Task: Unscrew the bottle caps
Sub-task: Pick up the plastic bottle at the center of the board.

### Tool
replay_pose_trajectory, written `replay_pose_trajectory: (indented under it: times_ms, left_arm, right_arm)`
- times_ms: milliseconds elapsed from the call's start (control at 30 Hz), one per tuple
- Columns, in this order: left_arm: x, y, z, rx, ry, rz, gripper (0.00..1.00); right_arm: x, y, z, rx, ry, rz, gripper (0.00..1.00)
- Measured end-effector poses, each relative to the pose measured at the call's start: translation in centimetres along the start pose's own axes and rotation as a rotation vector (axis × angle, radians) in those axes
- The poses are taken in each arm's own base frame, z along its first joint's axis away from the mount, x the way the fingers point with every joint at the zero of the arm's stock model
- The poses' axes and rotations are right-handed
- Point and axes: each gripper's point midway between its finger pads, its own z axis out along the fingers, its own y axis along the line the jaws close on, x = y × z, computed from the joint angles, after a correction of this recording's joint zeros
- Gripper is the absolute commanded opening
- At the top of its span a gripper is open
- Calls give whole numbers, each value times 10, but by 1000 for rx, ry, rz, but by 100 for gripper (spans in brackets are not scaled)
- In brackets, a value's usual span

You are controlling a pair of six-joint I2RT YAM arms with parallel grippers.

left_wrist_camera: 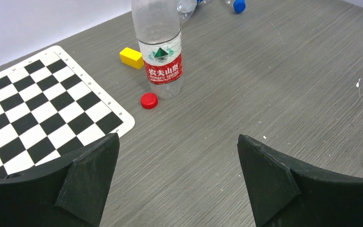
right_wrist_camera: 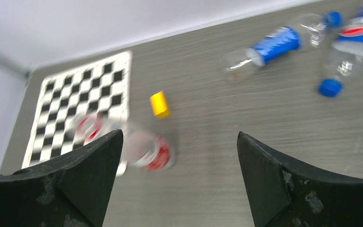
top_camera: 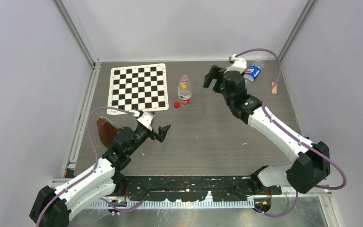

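Note:
A clear bottle with a red-and-white label [top_camera: 185,91] [left_wrist_camera: 160,52] stands upright mid-table beside the chessboard, showing only as a blur in the right wrist view [right_wrist_camera: 146,150]. Its red cap [top_camera: 176,105] [left_wrist_camera: 149,100] lies loose on the table at its foot. Two blue-label bottles lie at the far right: one [right_wrist_camera: 270,46] with a blue cap [right_wrist_camera: 332,19] at its neck, the other [top_camera: 252,72] [right_wrist_camera: 359,30] with a blue cap [right_wrist_camera: 330,87] at its neck. My left gripper [top_camera: 163,131] [left_wrist_camera: 177,138] is open and empty, short of the red cap. My right gripper [top_camera: 212,78] [right_wrist_camera: 179,134] hangs open and empty right of the standing bottle.
A chessboard mat [top_camera: 138,87] [left_wrist_camera: 38,109] covers the far left. A yellow block [left_wrist_camera: 131,57] [right_wrist_camera: 159,104] lies behind the standing bottle. A brown plate [top_camera: 105,131] sits by the left arm and a small tan piece [top_camera: 274,88] near the right wall. Walls close three sides.

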Motion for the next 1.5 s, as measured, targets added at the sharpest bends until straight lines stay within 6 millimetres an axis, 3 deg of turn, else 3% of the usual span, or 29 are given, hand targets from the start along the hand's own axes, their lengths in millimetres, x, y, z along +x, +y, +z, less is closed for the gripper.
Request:
replay_pose_trajectory:
  times_ms: [133, 233, 333, 600, 700, 833, 1067, 1367, 1500]
  left_arm:
    - [7, -1, 2, 0, 25, -10, 98]
    - [10, -1, 3, 1, 34, -27, 98]
    - [11, -2, 4, 1, 35, -31, 98]
    - [7, -1, 5, 1, 16, -29, 98]
    - [7, -1, 5, 1, 17, -26, 98]
    - [7, -1, 5, 0, 16, -26, 98]
    - [9, -1, 5, 0, 20, -26, 98]
    - [9, -1, 5, 0, 19, -26, 98]
    - [9, -1, 5, 1, 19, -26, 98]
  right_arm:
    - [-7, -83, 50, 196, 14, 196, 97]
    - [5, -129, 89, 298, 58, 303, 95]
    - [25, -160, 128, 349, 121, 432, 90]
    - [70, -209, 211, 395, 212, 712, 85]
    - [81, -217, 235, 399, 234, 770, 84]
    - [90, -213, 255, 372, 263, 817, 82]
    - [95, -208, 265, 353, 281, 857, 80]
    - [107, -209, 276, 348, 309, 856, 63]
    - [115, -211, 274, 354, 323, 843, 47]
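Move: The blue-labelled bottle I go for lies on its side about 25 cm ahead of my right hand, 10 cm to its right and 24 cm below. The Pepsi bottle lies level with it, some 14 cm farther right. The yellow block is about 15 cm ahead and 12 cm left of my hand, the uncapped bottle standing 5 cm ahead and 12 cm left. From my left hand, the target is roughly 38 cm forward, 32 cm right and 16 cm lower. I sweep my open right hand away from the standing bottle, forward about 25 cm, down 23 cm and some 12 cm right, onto the lying blue-labelled bottle. On the way I raise its left side about 40 degrees, tip the fingers down and turn them clockwise. Most of the travel comes first; then I sink the last couple of centimetres while closing the fingers partway around the label. ##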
